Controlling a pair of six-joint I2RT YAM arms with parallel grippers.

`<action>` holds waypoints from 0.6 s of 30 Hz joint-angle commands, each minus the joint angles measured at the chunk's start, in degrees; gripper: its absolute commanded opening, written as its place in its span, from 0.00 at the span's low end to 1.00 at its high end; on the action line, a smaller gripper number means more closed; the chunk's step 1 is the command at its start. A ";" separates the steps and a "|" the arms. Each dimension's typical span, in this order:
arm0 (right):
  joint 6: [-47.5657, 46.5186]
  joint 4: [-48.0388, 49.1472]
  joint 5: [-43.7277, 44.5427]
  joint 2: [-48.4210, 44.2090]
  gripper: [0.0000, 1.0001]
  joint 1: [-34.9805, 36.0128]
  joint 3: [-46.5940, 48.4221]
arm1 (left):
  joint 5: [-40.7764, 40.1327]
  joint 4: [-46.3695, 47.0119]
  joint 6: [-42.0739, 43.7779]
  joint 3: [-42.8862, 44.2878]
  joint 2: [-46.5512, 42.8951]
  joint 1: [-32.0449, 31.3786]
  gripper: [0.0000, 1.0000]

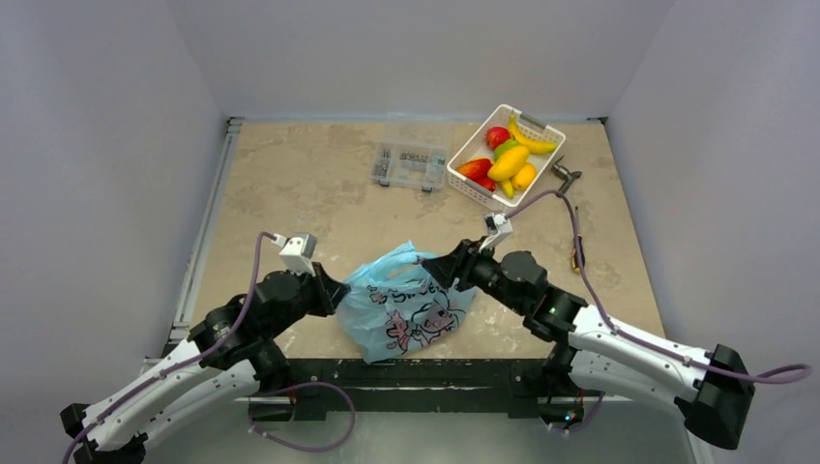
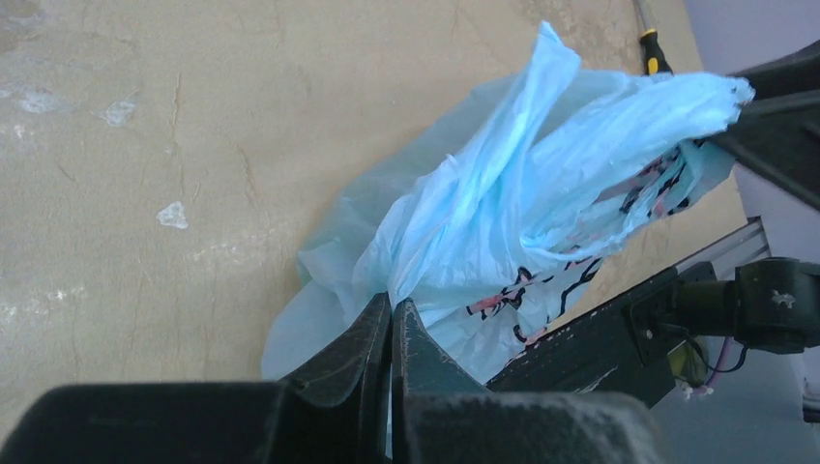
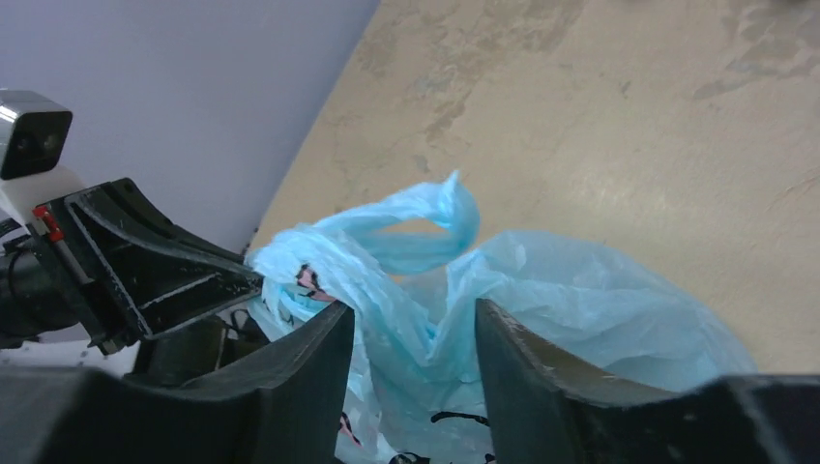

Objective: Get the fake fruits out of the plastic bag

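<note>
The light blue plastic bag [image 1: 406,304] with a cartoon girl print lies crumpled at the table's near edge, between both arms. My left gripper [image 1: 338,293] is shut on a fold at the bag's left side; in the left wrist view its jaws [image 2: 392,307] pinch the thin film. My right gripper [image 1: 432,266] is at the bag's upper right edge. In the right wrist view its jaws [image 3: 414,314] stand apart with loose folds of the bag [image 3: 541,290] between them, a loop handle [image 3: 425,208] rising beyond. The fake fruits are in the white basket.
A white basket [image 1: 474,135] holding a banana, mangoes and red fruits stands at the back right. A clear compartment box [image 1: 410,165] sits left of it. A screwdriver [image 1: 577,253] and a small metal tool [image 1: 564,176] lie near the right edge.
</note>
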 commanded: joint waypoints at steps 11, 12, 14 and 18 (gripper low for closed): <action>-40.96 -36.30 -7.96 10.40 0.86 0.45 34.12 | 5.32 1.68 3.10 2.89 3.47 0.04 0.00; -42.43 -36.53 -7.83 11.68 0.87 1.81 35.31 | 5.41 1.66 3.11 3.11 3.68 0.08 0.00; -45.02 -37.68 -2.31 15.02 0.89 6.75 37.82 | 5.61 1.42 3.16 3.50 4.14 0.09 0.00; -49.17 -42.27 10.21 24.48 0.98 14.12 43.38 | 5.86 0.90 2.88 3.85 4.36 0.08 0.00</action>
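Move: Spread below the hands, the plastic bag has its middle about 8 cm back, 6 cm to the left and 12 cm below the right hand, whose part-open fingers are still around its upper right edge. The parts box stands about 24 cm ahead and 6 cm left of the right hand, and the fruit basket 25 cm ahead and 18 cm right. From the left hand, already shut on the bag, its middle is about 4 cm back, 12 cm right and 10 cm lower. Coming free of the bag's edge, the right hand rises about 7 cm with a slight forward drift, then swings some 4 cm left over the bag and a little back, towards the left gripper. Meanwhile its fingers spread from under half open to nearly fully open, and the wrist rolls about 45 degrees, left side dropping. The left hand keeps its pinch, easing about 1.5 cm right. ##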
